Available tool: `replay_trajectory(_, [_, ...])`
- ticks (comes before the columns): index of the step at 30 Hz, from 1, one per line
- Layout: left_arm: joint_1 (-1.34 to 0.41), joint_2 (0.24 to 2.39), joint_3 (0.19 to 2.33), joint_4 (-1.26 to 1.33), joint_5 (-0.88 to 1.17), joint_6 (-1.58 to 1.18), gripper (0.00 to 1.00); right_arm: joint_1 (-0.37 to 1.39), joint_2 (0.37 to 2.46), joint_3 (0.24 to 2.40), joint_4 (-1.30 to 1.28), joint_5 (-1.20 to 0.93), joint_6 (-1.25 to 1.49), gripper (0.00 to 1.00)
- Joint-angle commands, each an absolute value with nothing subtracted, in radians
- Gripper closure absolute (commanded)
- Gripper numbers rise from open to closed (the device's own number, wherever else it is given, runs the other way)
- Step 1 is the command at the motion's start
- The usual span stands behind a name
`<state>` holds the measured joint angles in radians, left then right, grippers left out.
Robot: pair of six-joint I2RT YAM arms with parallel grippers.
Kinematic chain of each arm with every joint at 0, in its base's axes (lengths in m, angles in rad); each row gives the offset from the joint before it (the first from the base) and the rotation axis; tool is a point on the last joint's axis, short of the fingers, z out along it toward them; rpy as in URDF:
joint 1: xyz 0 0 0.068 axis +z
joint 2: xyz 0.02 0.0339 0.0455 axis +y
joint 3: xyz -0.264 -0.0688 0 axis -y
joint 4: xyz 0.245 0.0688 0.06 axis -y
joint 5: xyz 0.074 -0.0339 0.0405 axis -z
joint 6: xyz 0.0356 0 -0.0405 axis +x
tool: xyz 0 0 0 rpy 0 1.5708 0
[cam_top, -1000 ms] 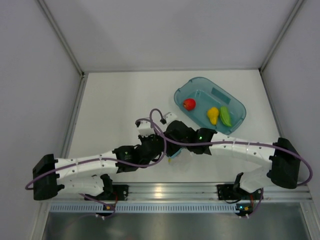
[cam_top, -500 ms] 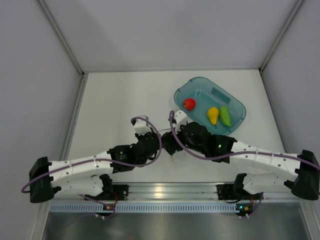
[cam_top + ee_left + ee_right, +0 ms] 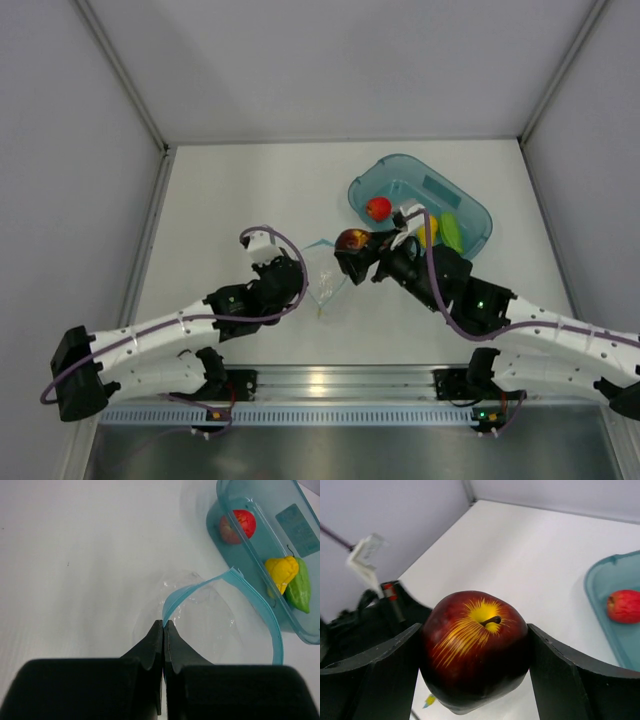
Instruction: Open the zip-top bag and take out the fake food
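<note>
The zip-top bag point(image 3: 200, 622) hangs from my left gripper, clear and crinkly, its light blue zip strip point(image 3: 260, 612) arching open. My left gripper point(image 3: 164, 623) is shut on one end of that strip; from above it point(image 3: 303, 276) sits at the bag's point(image 3: 326, 283) left edge. My right gripper point(image 3: 474, 672) is shut on a dark maroon apple point(image 3: 472, 660) with a yellow top, held above the table point(image 3: 352, 242) just right of the bag. The rest of the fake food, a red piece point(image 3: 378, 208), a yellow one point(image 3: 427, 230) and a green one point(image 3: 451, 233), lies in the teal tray.
The teal translucent tray point(image 3: 476, 212) stands at the back right, just beyond the right gripper, and shows in the left wrist view point(image 3: 220, 527) and the right wrist view point(image 3: 600, 582). Grey walls enclose the white table point(image 3: 230, 200) on three sides.
The right gripper has come out from over the bag and moved up and right with the maroon apple. The left arm has drawn back left, still holding the zip strip, leaving the bag exposed.
</note>
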<state>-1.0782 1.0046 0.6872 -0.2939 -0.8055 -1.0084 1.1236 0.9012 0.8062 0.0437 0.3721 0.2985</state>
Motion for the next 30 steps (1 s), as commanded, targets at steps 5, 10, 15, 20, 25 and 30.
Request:
replay_trajectory(5, [-0.965, 0.896, 0.707, -0.379, -0.770, -0.963, 1.00, 0.797, 0.926, 0.919, -0.145, 0.407, 0.426, 0.69])
replay_trajectory(10, [-0.899, 0.804, 0.739, -0.460, -0.762, -0.913, 1.00, 0.513, 1.072, 0.972, -0.231, 0.298, 0.423, 0.65])
replay_trajectory(15, [-0.885, 0.755, 0.821, -0.557, -0.791, -0.839, 1.00, 0.399, 1.322, 1.112, -0.275, 0.215, 0.361, 0.61])
replay_trajectory(20, [-0.882, 0.736, 0.891, -0.650, -0.854, -0.795, 1.00, 0.342, 1.549, 1.257, -0.297, 0.199, 0.327, 0.51])
replay_trajectory(25, [-0.874, 0.726, 0.900, -0.702, -0.914, -0.790, 1.00, 0.325, 1.713, 1.385, -0.366, 0.218, 0.301, 0.17])
replay_trajectory(30, [-0.850, 0.723, 0.916, -0.755, -0.969, -0.788, 1.00, 0.325, 1.727, 1.447, -0.417, 0.247, 0.284, 0.01])
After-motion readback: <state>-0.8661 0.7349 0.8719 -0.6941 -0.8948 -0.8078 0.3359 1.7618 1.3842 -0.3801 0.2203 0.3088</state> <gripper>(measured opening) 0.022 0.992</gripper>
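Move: My right hand holds the dark red fruit. The bare patch of the teal bin's floor lies about 27 cm ahead of that hand, 16 cm to its right and some 23 cm below. The red apple lies about 8 cm left of that patch and level with it; the yellow pepper is some 7 cm nearer me and 3 cm farther right, and the green pepper 5 cm right of the yellow one. The emptied bag hangs from my left hand, its middle about 5 cm right and 5 cm below. I swing my right hand forward and right towards the teal bin, then sink it between red apple and peppers, roughly 26 cm forward, 16 right and 17 down in all, turning clockwise and tipping the fingers steeply down. Only at the end do I open them and let go of the dark red fruit. My left hand keeps its pinch on the bag's zip edge and carries it about 12 cm left and 8 cm up. ##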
